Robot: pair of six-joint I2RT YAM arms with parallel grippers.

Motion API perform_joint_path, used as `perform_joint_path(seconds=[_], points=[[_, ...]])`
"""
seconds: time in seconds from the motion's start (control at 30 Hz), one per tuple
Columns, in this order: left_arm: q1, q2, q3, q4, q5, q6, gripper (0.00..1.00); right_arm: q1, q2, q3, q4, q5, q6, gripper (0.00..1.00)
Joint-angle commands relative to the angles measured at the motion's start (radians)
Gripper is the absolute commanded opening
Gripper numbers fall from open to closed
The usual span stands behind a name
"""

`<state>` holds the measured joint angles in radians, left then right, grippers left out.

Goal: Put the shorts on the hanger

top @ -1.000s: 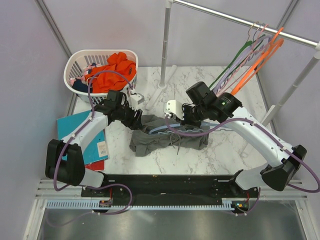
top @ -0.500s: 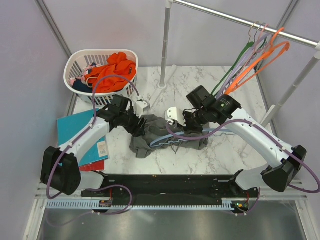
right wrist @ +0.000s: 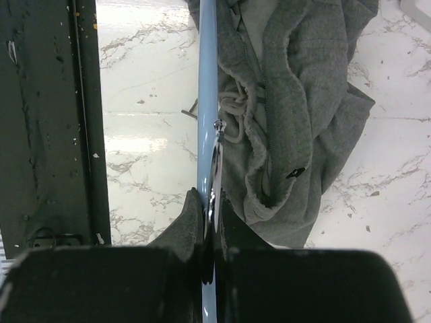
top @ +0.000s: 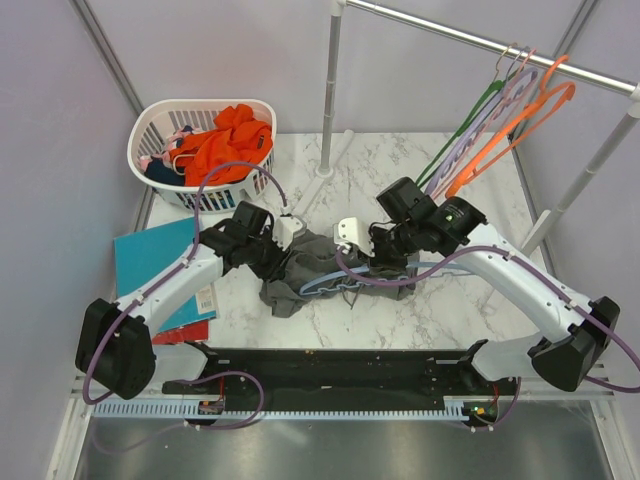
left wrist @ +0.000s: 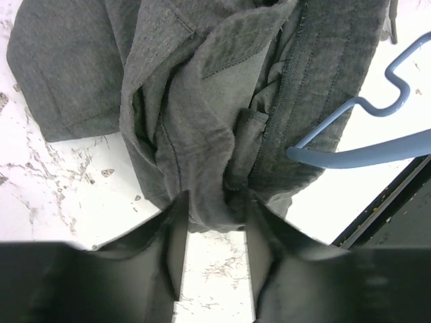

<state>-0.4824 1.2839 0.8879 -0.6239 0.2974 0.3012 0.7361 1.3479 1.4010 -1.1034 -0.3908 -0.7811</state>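
The dark grey shorts [top: 320, 262] lie crumpled on the marble table between both arms. The light-blue hanger [top: 345, 284] lies across them, its wavy bar along their near edge. My left gripper [top: 284, 256] is at their left end. In the left wrist view its fingers [left wrist: 176, 225] stand apart with a fold of the shorts [left wrist: 202, 101] between the tips, and the hanger [left wrist: 377, 145] shows at the right. My right gripper [right wrist: 211, 202] is shut on the hanger [right wrist: 207, 101] at its metal hook, beside the shorts [right wrist: 296, 101] and their drawstring [right wrist: 232, 108].
A white laundry basket [top: 150, 120] holding an orange garment [top: 225, 140] stands at the back left. Teal and red books [top: 150, 255] lie at the left. A clothes rail [top: 480, 40] on a pole [top: 328, 100] carries several hangers [top: 500, 120] at the back right.
My left gripper has moved slightly toward the front at the shorts' left end. The right gripper has shifted slightly toward the front with the hanger, and the shorts have bunched up narrower.
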Motion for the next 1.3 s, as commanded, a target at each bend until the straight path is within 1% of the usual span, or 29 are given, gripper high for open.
perform_joint_path(seconds=[0.0, 0.03, 0.1, 0.13, 0.3, 0.4, 0.57, 0.73, 1.0, 1.27], points=[[-0.008, -0.027, 0.005, -0.01, -0.006, -0.013, 0.31, 0.005, -0.039, -0.01, 0.077, 0.013, 0.034, 0.0], [-0.007, -0.034, 0.011, -0.013, 0.011, -0.008, 0.16, 0.005, -0.041, -0.013, 0.091, 0.026, 0.042, 0.0], [-0.015, -0.043, 0.02, -0.034, 0.041, 0.003, 0.05, 0.003, -0.047, -0.022, 0.135, 0.053, 0.059, 0.0], [-0.019, -0.041, 0.032, -0.043, 0.051, 0.007, 0.02, 0.002, -0.047, -0.023, 0.143, 0.055, 0.062, 0.0], [-0.038, -0.077, 0.046, -0.066, 0.088, 0.016, 0.02, 0.002, -0.024, -0.014, 0.165, 0.033, 0.068, 0.0], [-0.05, -0.11, 0.068, -0.074, 0.082, 0.013, 0.02, -0.003, -0.015, -0.016, 0.186, 0.023, 0.051, 0.0], [-0.051, -0.118, 0.172, -0.117, 0.086, -0.017, 0.02, -0.007, -0.009, -0.011, 0.2, -0.046, 0.01, 0.0], [-0.073, -0.101, 0.263, -0.16, 0.137, -0.01, 0.02, -0.01, 0.006, 0.004, 0.241, -0.068, -0.026, 0.0], [-0.119, -0.101, 0.312, -0.186, 0.155, 0.026, 0.02, -0.023, 0.051, 0.049, 0.27, -0.128, -0.115, 0.0], [-0.125, -0.084, 0.341, -0.16, 0.184, -0.022, 0.02, -0.023, 0.079, 0.024, 0.322, -0.223, -0.126, 0.0]])
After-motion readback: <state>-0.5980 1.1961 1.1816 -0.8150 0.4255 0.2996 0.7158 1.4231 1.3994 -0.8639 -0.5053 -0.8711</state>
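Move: Right between the left hand's open fingers is the shorts' waist corner. The near end of the blue hanger hangs about 7 cm to the right of the left hand, 3 cm back and some 3 cm higher, and the drawstring lies roughly 19 cm right and 3 cm back. From the right hand, which already holds the hanger by its middle, that waist corner is about 24 cm left, 2 cm ahead and 12 cm down. Closing fully on the waist corner, the left fingers pinch the cloth, draw it back about 2 cm, then raise it some 11 cm while drifting about 5 cm right, towards the hanger, the wrist tilting slightly. The right hand keeps its grip and carries the hanger's end forward and then left into the lifted waist, about 5 cm left and 4 cm forward, turning so that end tips up. ##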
